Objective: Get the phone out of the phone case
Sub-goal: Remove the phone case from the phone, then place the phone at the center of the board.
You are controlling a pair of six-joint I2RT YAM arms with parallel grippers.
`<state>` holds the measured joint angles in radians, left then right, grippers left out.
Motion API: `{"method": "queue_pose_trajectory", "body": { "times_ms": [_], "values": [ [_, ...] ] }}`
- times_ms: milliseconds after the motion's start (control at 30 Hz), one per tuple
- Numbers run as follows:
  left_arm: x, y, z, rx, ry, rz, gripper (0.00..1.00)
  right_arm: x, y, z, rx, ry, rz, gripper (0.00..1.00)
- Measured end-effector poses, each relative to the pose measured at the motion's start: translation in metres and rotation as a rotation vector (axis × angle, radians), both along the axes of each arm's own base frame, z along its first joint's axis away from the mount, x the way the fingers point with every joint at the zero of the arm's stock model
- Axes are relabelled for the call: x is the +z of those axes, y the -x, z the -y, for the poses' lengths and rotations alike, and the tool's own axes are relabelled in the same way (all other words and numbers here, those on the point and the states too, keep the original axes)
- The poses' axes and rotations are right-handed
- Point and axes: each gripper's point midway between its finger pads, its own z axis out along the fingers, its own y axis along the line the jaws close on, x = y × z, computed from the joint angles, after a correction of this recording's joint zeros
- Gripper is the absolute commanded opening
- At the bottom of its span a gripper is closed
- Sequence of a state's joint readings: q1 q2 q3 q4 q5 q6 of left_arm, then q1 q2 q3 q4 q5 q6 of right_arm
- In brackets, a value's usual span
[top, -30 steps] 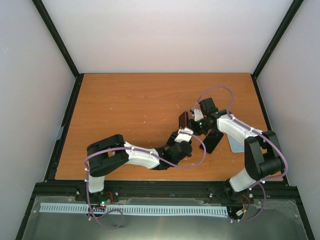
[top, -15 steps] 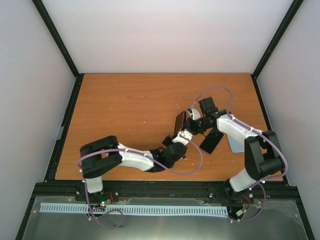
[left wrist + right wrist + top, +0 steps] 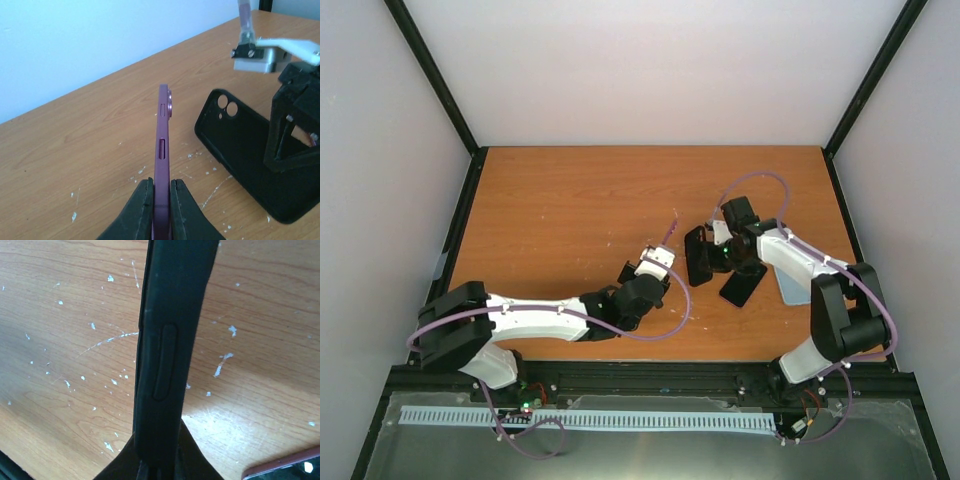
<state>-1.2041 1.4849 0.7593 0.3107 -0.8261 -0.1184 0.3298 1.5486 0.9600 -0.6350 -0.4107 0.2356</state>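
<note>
The purple phone (image 3: 162, 135) stands on edge, bare, with its camera bump at the far end. My left gripper (image 3: 161, 192) is shut on its near end, fingers pressed on both faces. The black phone case (image 3: 250, 155) hangs empty to its right, camera cutouts showing, a gap between the two. From above, the case (image 3: 697, 256) is at centre right, held by my right gripper (image 3: 716, 254). The right wrist view shows that gripper (image 3: 159, 460) shut on the case (image 3: 165, 340), seen edge-on above the wooden table (image 3: 570, 200). My left gripper (image 3: 661, 250) sits left of the case.
A dark flat slab (image 3: 742, 285) lies on the table just near and right of the case, with a pale sheet (image 3: 788, 287) beside it. Its reddish edge (image 3: 285, 465) shows low in the right wrist view. Black frame rails border the table, and walls stand on three sides.
My left gripper has shut on the phone and drawn it left and up, out of the case. The right gripper still holds the case, now empty.
</note>
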Motion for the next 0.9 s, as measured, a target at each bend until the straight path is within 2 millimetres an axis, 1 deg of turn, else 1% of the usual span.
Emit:
{"method": "queue_pose_trajectory", "body": {
  "times_ms": [100,200,267,400,467,600,667,767,900],
  "values": [
    [-0.006,0.002,-0.002,-0.004,-0.016,-0.023,0.00,0.003,-0.002,0.005,0.005,0.015,0.022,0.03],
    [-0.015,0.004,-0.004,-0.013,-0.059,-0.047,0.00,0.009,-0.008,0.016,-0.001,0.023,0.044,0.03],
    [-0.023,0.007,-0.005,-0.022,-0.098,-0.064,0.00,0.018,-0.018,0.029,-0.016,0.026,0.068,0.03],
    [-0.037,0.012,-0.006,-0.039,-0.173,-0.091,0.00,0.045,-0.044,0.064,-0.046,0.027,0.153,0.03],
    [-0.043,0.014,-0.005,-0.053,-0.213,-0.100,0.00,0.056,-0.049,0.085,-0.064,0.032,0.198,0.03],
    [-0.054,0.017,0.006,-0.086,-0.281,-0.103,0.00,0.080,-0.045,0.129,-0.127,0.061,0.285,0.03],
    [-0.064,0.020,0.015,-0.106,-0.325,-0.103,0.00,0.092,-0.041,0.148,-0.154,0.082,0.331,0.03],
    [-0.080,0.023,0.028,-0.121,-0.398,-0.082,0.00,0.105,-0.036,0.167,-0.177,0.109,0.378,0.03],
    [-0.088,0.026,0.048,-0.125,-0.467,-0.014,0.01,0.109,-0.028,0.185,-0.198,0.129,0.389,0.03]
  ]
}}
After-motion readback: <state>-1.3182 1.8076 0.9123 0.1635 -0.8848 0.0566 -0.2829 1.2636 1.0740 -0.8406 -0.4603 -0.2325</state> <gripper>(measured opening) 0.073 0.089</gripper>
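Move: The blue case, on the side to which the right hand's black case is bound, lies about 22 cm right of the right hand, 3 cm back and 7 cm below. The black phone on the table lies about 11 cm right of that hand and 4 cm back. From the left hand, still holding the freed purple phone, the black phone is roughly 23 cm right, 2 cm back and 18 cm below. The black case, still pinched in the right hand, is carried some 18 cm right and 11 cm up, bowing forward before easing partly back, past the black phone towards the blue case's side, fingers tipping forward-up about 20 degrees. The purple phone stays gripped as the left hand lowers it about 9 cm, then also swings right towards the black phone and slightly back, rolling its left side up. ##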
